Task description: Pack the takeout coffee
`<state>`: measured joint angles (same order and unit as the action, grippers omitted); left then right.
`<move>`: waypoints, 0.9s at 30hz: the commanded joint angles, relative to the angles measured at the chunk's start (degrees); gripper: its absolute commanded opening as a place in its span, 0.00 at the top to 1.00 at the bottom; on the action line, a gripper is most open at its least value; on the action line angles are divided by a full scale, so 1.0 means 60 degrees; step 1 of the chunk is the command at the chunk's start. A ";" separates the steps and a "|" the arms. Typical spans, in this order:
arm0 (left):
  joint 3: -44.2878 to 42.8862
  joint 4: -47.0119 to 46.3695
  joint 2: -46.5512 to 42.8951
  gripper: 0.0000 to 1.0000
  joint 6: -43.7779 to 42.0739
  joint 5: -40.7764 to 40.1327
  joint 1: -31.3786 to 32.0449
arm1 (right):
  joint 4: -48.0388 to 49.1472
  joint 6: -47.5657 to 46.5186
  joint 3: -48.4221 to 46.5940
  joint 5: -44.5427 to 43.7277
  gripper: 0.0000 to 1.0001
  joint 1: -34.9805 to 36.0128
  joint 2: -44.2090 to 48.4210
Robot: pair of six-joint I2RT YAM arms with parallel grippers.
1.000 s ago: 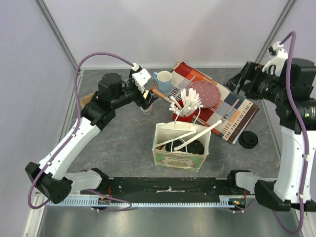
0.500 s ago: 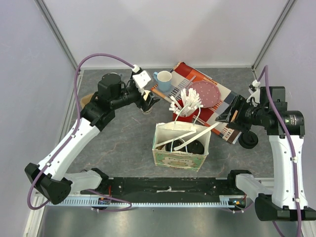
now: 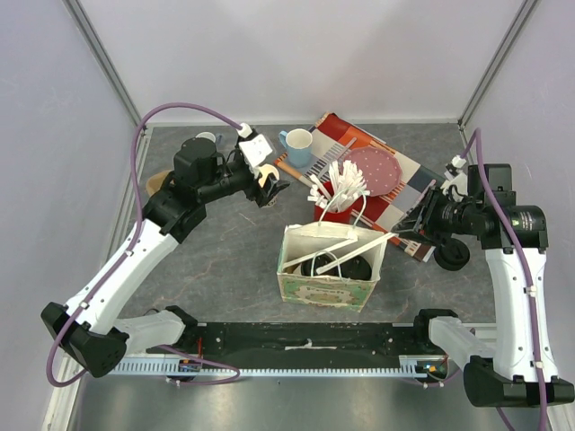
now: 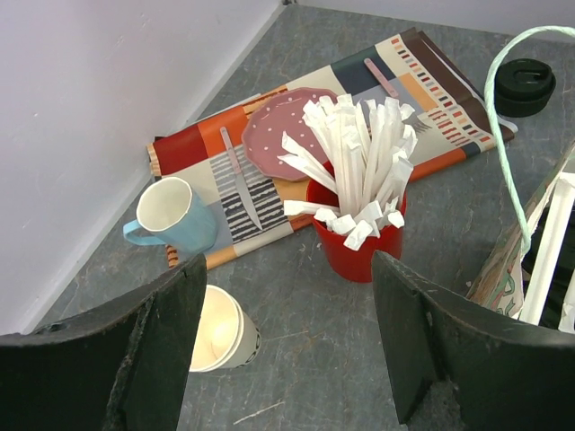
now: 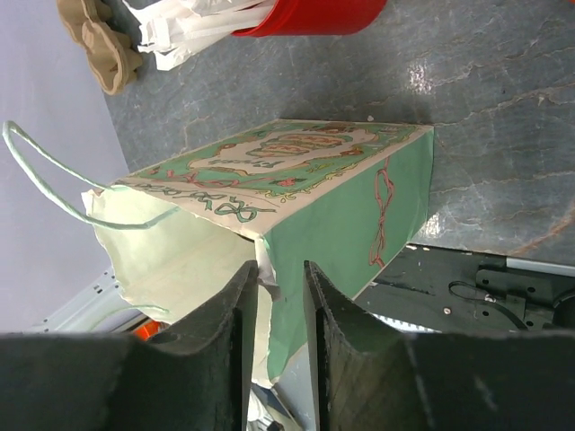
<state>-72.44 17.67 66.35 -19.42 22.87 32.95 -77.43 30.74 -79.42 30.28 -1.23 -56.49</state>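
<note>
A cream paper cup point(image 4: 216, 328) with dark lettering stands lidless on the grey table, just inside my left finger point(image 4: 166, 341). My left gripper point(image 4: 287, 269) hovers open above it, seen from above at the left gripper point(image 3: 274, 184) over the cup point(image 3: 266, 178). A loose black lid point(image 3: 452, 255) lies at the right, also in view as the lid point(image 4: 526, 74). The green paper bag point(image 3: 328, 289) holds a black-lidded cup point(image 3: 357, 267). My right gripper point(image 5: 280, 267) sits at the bag's upper corner point(image 5: 341, 215), jaws narrowed to a small gap.
A red cup of wrapped straws point(image 4: 355, 229), a light blue mug point(image 4: 171, 215) and a patterned placemat point(image 4: 269, 162) with a pink plate point(image 4: 278, 135) lie behind the bag. The bag's white handles point(image 3: 346, 247) stick up. Brown cardboard pieces point(image 5: 99, 36) lie by the left wall.
My right arm swung down from the back right to the bag's right side and its jaws narrowed. The left gripper shifted slightly over the lidless cup.
</note>
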 commanded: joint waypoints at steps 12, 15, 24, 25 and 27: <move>0.0209 -0.0030 -0.0262 0.20 -0.0352 0.0362 -0.0028 | 0.0351 -0.0084 -0.1236 0.0562 1.00 0.0015 -0.0194; 0.0253 -0.0045 -0.0277 0.20 -0.0323 0.0421 -0.0028 | 0.0293 -0.0450 -0.1689 0.1118 1.00 0.0001 -0.0209; 0.0457 -0.0206 -0.0335 0.20 -0.0293 0.0450 -0.0028 | 0.3037 0.0382 -0.2014 0.2981 1.00 0.0001 -0.0005; 0.0487 -0.0206 -0.0364 0.20 -0.0279 0.0450 -0.0028 | 0.3496 0.0587 -0.1940 0.2850 1.00 0.0015 0.0155; 0.0502 -0.0191 -0.0423 0.20 -0.0337 0.0436 -0.0028 | 0.4767 0.1055 -0.1547 0.2469 1.00 0.0015 0.0347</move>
<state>-69.73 17.67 65.49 -19.62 24.21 32.95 -66.96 31.09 -90.37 44.77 -1.23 -57.08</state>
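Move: The straw's right end sticks out over the bag's right rim and sits between the right fingertips; its middle lies about 10 cm to the right hand's left, 3 cm back and 4 cm lower. The bag's middle is some 17 cm left, 3 cm back and 12 cm down, with a second straw in it about 18 cm left, 3 cm back. The red cup stands roughly 16 cm ahead and 14 cm left. From the left hand the sticking-out straw is about 20 cm right, 13 cm back. The straw's outer end is pinched as the right fingers shut fully on it with hardly any travel. The right hand then lifts it up and away from the bag, some 10 cm, speeding up and drifting about 3 cm left, while the wrist tips the fingers upward by roughly 20 degrees and turns a little counter-clockwise. ##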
